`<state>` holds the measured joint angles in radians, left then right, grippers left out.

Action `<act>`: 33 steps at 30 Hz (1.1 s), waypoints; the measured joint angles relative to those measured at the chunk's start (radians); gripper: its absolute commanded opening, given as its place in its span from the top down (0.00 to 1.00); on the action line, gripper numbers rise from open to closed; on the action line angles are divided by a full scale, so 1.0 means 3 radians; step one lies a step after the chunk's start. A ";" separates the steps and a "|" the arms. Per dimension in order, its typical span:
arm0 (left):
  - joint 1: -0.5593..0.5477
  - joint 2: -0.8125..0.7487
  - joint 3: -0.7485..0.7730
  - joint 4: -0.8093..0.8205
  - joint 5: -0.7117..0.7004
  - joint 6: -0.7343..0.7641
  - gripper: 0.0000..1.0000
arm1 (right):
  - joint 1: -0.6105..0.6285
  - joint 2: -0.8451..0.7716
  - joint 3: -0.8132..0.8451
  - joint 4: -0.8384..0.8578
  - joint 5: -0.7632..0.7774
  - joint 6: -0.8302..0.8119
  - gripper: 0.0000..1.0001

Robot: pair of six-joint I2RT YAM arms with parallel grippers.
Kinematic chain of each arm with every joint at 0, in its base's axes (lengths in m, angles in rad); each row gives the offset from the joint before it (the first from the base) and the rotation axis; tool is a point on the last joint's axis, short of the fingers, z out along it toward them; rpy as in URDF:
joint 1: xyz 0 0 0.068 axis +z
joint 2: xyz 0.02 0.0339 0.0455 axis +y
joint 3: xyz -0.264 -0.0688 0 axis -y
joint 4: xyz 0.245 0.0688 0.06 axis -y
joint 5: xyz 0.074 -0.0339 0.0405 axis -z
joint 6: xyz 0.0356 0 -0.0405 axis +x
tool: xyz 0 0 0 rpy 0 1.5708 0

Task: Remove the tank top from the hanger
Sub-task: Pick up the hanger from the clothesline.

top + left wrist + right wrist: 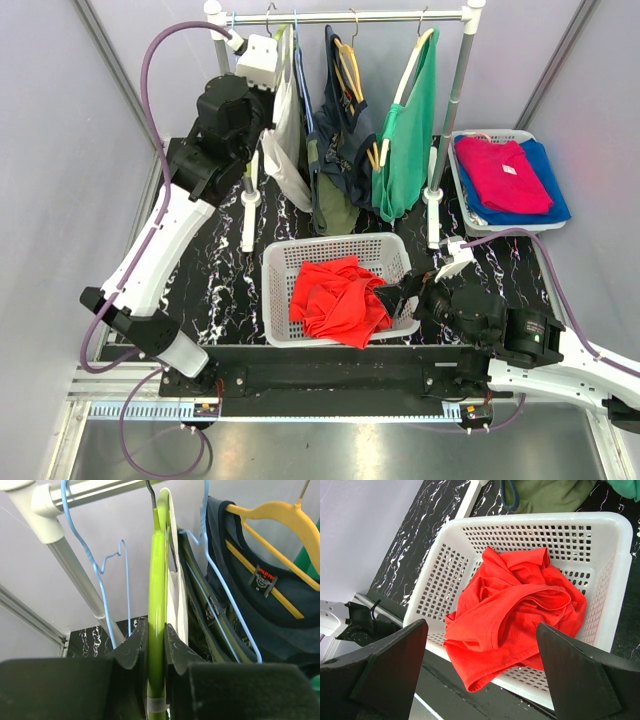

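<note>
A white tank top [285, 150] hangs at the left end of the rail on a lime-green hanger [159, 590]; its white fabric [177, 600] shows just behind the hanger's arm. My left gripper [156, 630] is shut on that green arm, one finger on each side, high up by the rail [278, 55]. My right gripper [481, 630] is open and holds nothing. It hovers low over the near right corner of the white basket [400, 295], above a crumpled red garment [515, 610].
The white basket [335, 245] with the red garment [335, 300] sits front centre. On the rail [350, 16] hang dark navy shirts [345, 120] and a green garment [410, 140]. Blue wire hangers [95, 565] flank the green hanger. A tray [465, 190] of folded clothes stands at the right.
</note>
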<state>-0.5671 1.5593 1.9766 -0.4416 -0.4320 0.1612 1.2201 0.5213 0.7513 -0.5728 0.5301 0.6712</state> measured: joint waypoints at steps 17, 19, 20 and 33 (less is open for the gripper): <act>-0.0001 -0.1044 -0.0423 -0.0380 0.0360 -0.0010 1.00 | -0.0001 0.0045 0.0201 -0.0025 0.0010 -0.0041 0.00; -0.0008 -0.1157 -0.0423 -0.0445 0.0535 0.0017 1.00 | -0.0001 0.0056 0.0244 -0.0034 0.0013 -0.0056 0.00; -0.0010 -0.1212 -0.0423 -0.0472 0.0650 0.0034 1.00 | -0.0001 0.0064 0.0264 -0.0041 0.0013 -0.0062 0.00; -0.0050 -0.1740 -0.0113 -0.0540 0.2190 0.0179 1.00 | -0.0001 -0.0022 0.0322 -0.0163 0.0047 -0.0060 0.00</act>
<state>-0.5819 1.0374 1.9427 -0.6037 0.2249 0.2150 1.2198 0.5148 0.8478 -0.6216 0.5442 0.6533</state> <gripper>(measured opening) 0.134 0.993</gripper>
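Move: The left gripper already grips one end of the green hanger with the white tank top on it. The basket holding the red top lies about 19 cm back, 16 cm right and 45 cm below. The clothesline rod is some 18 cm ahead and 10 cm above; at it hang the empty blue hanger, 9 cm left, and the navy tank top, 17 cm right and slightly lower than the gripper. From the right gripper the basket lies roughly 8 cm ahead, 12 cm left, 20 cm below. Keep the left fingers shut on the green hanger and draw it back about 24 cm, away from the clothesline, rising some 12 cm, mostly in the later part. Midway, start swinging the wrist clockwise, about 40 degrees in all, and tip the fingers up some 20, so the hanger points forward and right. Lift the open right gripper about 3 cm, still over the basket. ##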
